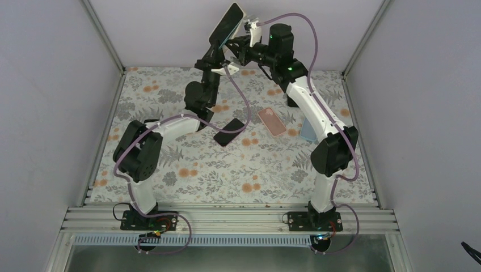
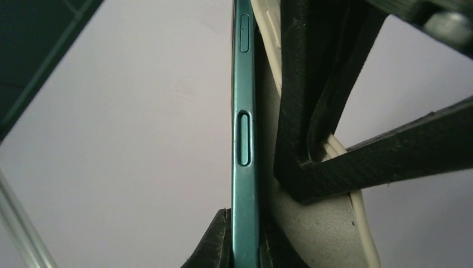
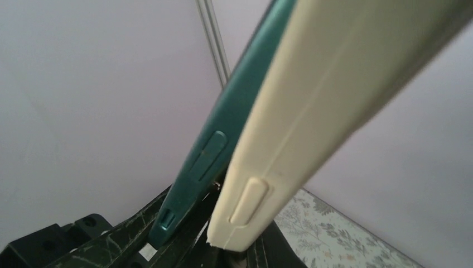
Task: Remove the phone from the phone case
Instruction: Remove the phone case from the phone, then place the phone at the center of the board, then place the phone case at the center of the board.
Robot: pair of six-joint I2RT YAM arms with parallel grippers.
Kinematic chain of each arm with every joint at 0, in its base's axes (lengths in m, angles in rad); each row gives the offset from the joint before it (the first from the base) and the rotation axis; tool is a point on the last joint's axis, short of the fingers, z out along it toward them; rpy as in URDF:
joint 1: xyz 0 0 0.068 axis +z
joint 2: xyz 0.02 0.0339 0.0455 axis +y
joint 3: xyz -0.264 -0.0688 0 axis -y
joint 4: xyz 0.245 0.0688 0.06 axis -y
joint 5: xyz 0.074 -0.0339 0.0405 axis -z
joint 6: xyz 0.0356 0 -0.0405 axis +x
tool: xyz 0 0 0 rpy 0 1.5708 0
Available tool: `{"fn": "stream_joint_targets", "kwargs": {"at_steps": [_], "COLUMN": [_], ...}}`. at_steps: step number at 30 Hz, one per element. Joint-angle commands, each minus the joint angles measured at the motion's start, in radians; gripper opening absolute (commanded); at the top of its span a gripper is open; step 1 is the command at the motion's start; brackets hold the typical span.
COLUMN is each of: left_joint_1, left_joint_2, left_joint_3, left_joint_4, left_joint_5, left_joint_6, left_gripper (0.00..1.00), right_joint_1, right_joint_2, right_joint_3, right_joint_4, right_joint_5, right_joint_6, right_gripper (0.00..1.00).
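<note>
High at the back of the table, the teal-edged phone is held up with my left gripper shut on its lower end. In the left wrist view the phone's edge runs upright between my black fingers. Right beside it is the cream phone case, and my right gripper is shut on that. In the right wrist view the case and phone lie side by side. Their near ends stand apart with a dark gap between them. Farther up they run close together.
A black phone, a pink case and a pale blue case lie on the floral tablecloth below the raised arms. Grey walls and a metal frame close in the back and sides.
</note>
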Motion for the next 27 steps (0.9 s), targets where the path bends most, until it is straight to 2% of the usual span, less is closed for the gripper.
{"fn": "stream_joint_targets", "kwargs": {"at_steps": [1,4,8,11,13,19,22,27], "left_joint_1": [-0.019,-0.02,-0.017,-0.019,-0.014,0.038,0.066,0.08], "left_joint_2": [-0.136,-0.225,-0.344,-0.404,-0.449,-0.611,-0.703,-0.824], "left_joint_3": [0.017,0.026,0.119,0.129,0.093,-0.122,-0.324,-0.537], "left_joint_4": [-0.177,-0.423,-0.992,-1.21,-1.266,-1.314,-1.214,-1.16], "left_joint_5": [-0.019,0.009,0.161,0.173,0.119,-0.019,-0.092,-0.139], "left_joint_6": [0.065,-0.009,-0.092,-0.048,0.023,0.236,0.343,0.372], "left_gripper": [0.02,0.02,0.02,0.02,0.02,0.02,0.02,0.02], "right_joint_1": [0.098,0.089,0.084,0.077,0.06,-0.027,-0.058,-0.104], "right_joint_2": [0.016,0.022,0.035,0.041,0.03,-0.111,-0.171,-0.189], "right_joint_3": [-0.051,-0.03,-0.032,-0.064,-0.1,-0.344,-0.445,-0.496], "right_joint_4": [-0.272,-0.295,-0.31,-0.305,-0.312,-0.327,-0.35,-0.397], "right_joint_5": [0.197,0.468,0.803,1.0,1.072,0.952,0.803,0.578], "right_joint_6": [-0.098,-0.166,-0.341,-0.485,-0.519,-0.489,-0.468,-0.427], "right_gripper": [0.03,0.03,0.03,0.03,0.03,0.03,0.03,0.03]}}
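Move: From the left gripper, holding the phone, the left side of the table where it is taken has one loose phone about 9 cm ahead and 15 cm left, another 36 cm left and 3 cm back; a third lies 6 cm back, 2 cm right. From the right gripper, holding the cream case, the pink case lies 18 cm right, level; the black case 30 cm right, 17 cm ahead. All some 42 cm below. Part the hands with both grips kept shut. After a slight dip, swing the left gripper with the phone about 15 cm down, left and back towards the loose phones on the left, rolling its left side up and tipping the fingers just below level. Carry the right gripper with the cream case some 25 cm down and 19 cm right, bowing briefly forward, to above the pink case, turning clockwise until its fingers point forward and down. ##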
